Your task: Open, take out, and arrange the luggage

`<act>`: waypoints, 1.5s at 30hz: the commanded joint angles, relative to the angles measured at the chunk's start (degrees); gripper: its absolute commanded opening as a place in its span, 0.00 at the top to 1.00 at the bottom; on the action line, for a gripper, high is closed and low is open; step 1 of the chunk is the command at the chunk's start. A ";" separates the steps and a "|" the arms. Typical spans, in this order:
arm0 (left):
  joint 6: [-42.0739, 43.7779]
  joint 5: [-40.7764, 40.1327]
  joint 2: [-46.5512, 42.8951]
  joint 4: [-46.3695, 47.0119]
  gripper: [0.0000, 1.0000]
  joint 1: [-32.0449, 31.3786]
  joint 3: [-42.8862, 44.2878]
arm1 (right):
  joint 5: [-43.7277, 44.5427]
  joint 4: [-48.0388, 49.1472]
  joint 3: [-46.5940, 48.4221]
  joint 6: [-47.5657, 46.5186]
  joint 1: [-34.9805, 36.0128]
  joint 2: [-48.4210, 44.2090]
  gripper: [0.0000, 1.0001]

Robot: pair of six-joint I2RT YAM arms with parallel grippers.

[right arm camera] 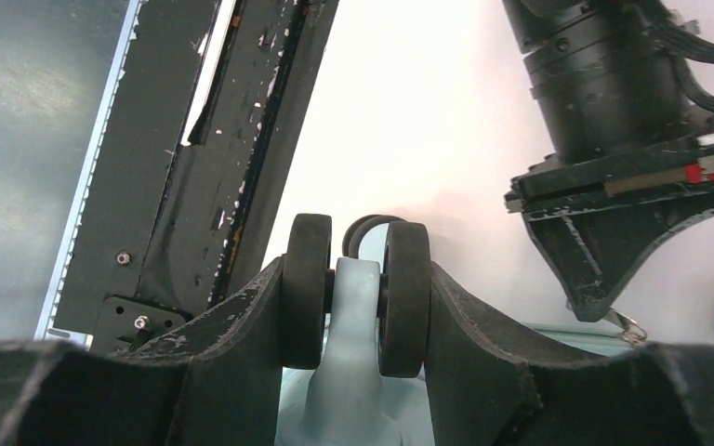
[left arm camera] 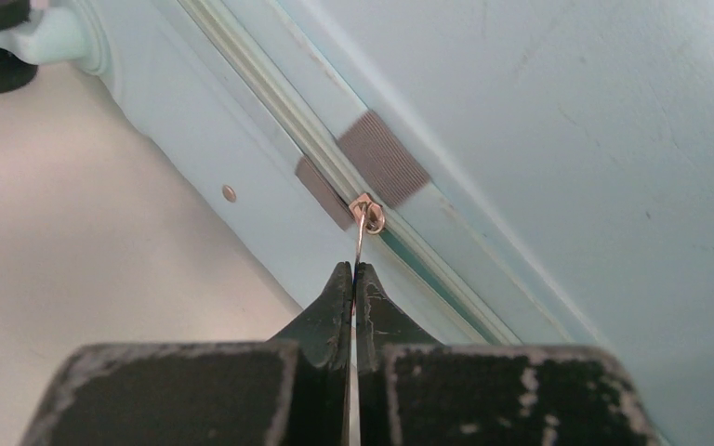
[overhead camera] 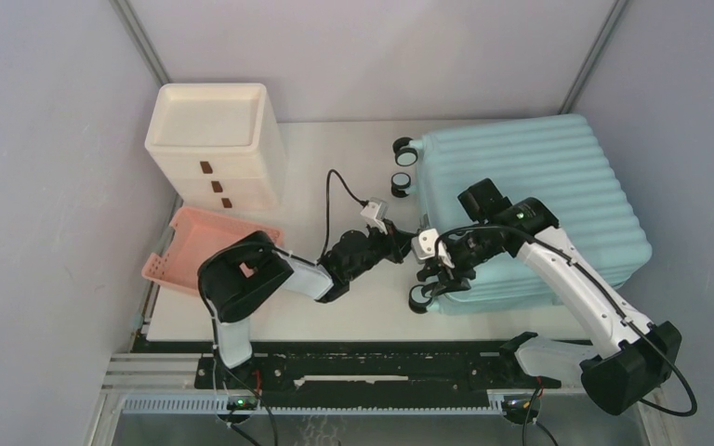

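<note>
The luggage (overhead camera: pixel 539 200) is a pale aqua ribbed suitcase lying flat on the right of the table, shut. In the left wrist view my left gripper (left arm camera: pixel 353 269) is shut on the thin metal zipper pull (left arm camera: pixel 361 237), which hangs from the slider (left arm camera: pixel 368 216) on the luggage's side seam (left arm camera: pixel 270 121). From above, the left gripper (overhead camera: pixel 409 242) meets the suitcase's left side. My right gripper (right arm camera: pixel 356 279) is shut on the twin black caster wheel (right arm camera: pixel 404 297) at the near left corner, one finger against each wheel. Seen from above, the right gripper (overhead camera: pixel 435 274) sits at that corner.
A cream drawer cabinet (overhead camera: pixel 214 144) stands at the back left, with a shallow pink basket (overhead camera: pixel 206 249) in front of it. Two more caster wheels (overhead camera: pixel 402 167) stick out at the suitcase's far left corner. My left forearm crowds the strip of white tabletop (overhead camera: pixel 335 307) left of the suitcase.
</note>
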 commanded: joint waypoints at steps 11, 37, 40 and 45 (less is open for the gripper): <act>-1.30 2.20 2.21 -11.79 1.00 8.30 9.62 | -10.50 -5.08 -2.21 -6.71 -0.43 -1.68 1.00; -5.28 16.01 8.41 -32.98 1.00 18.71 30.11 | -11.03 -5.18 -2.69 -7.51 -0.71 -1.90 1.00; -5.62 17.53 9.64 -34.55 1.00 19.78 32.53 | -11.08 -5.15 -2.62 -7.64 -0.74 -1.87 1.00; -5.54 20.15 11.83 -38.10 1.00 21.20 37.34 | -11.07 -5.26 -2.68 -7.75 -0.74 -1.89 1.00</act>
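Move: The left gripper already holds the zip pull on the suitcase's wheeled side. That zip's far corner lies ahead of this hand: the far lower wheel about 18 cm forward, 3 cm left and 7 cm below, the far upper wheel directly over it, some 7 cm above the hand. The near lower wheel sits roughly 11 cm back, level sideways, 7 cm below. From the right hand the far lower wheel is about 30 cm forward, 6 cm left and 14 cm below. Drag the zip pull forward along the suitcase's wheeled side with the left gripper, about 13 cm at a steady pace towards the far wheels, fingers kept shut on it. Tip the hand gradually downwards by some 15 degrees on the way. Keep the right gripper still, holding the wheel mount at the near corner. ##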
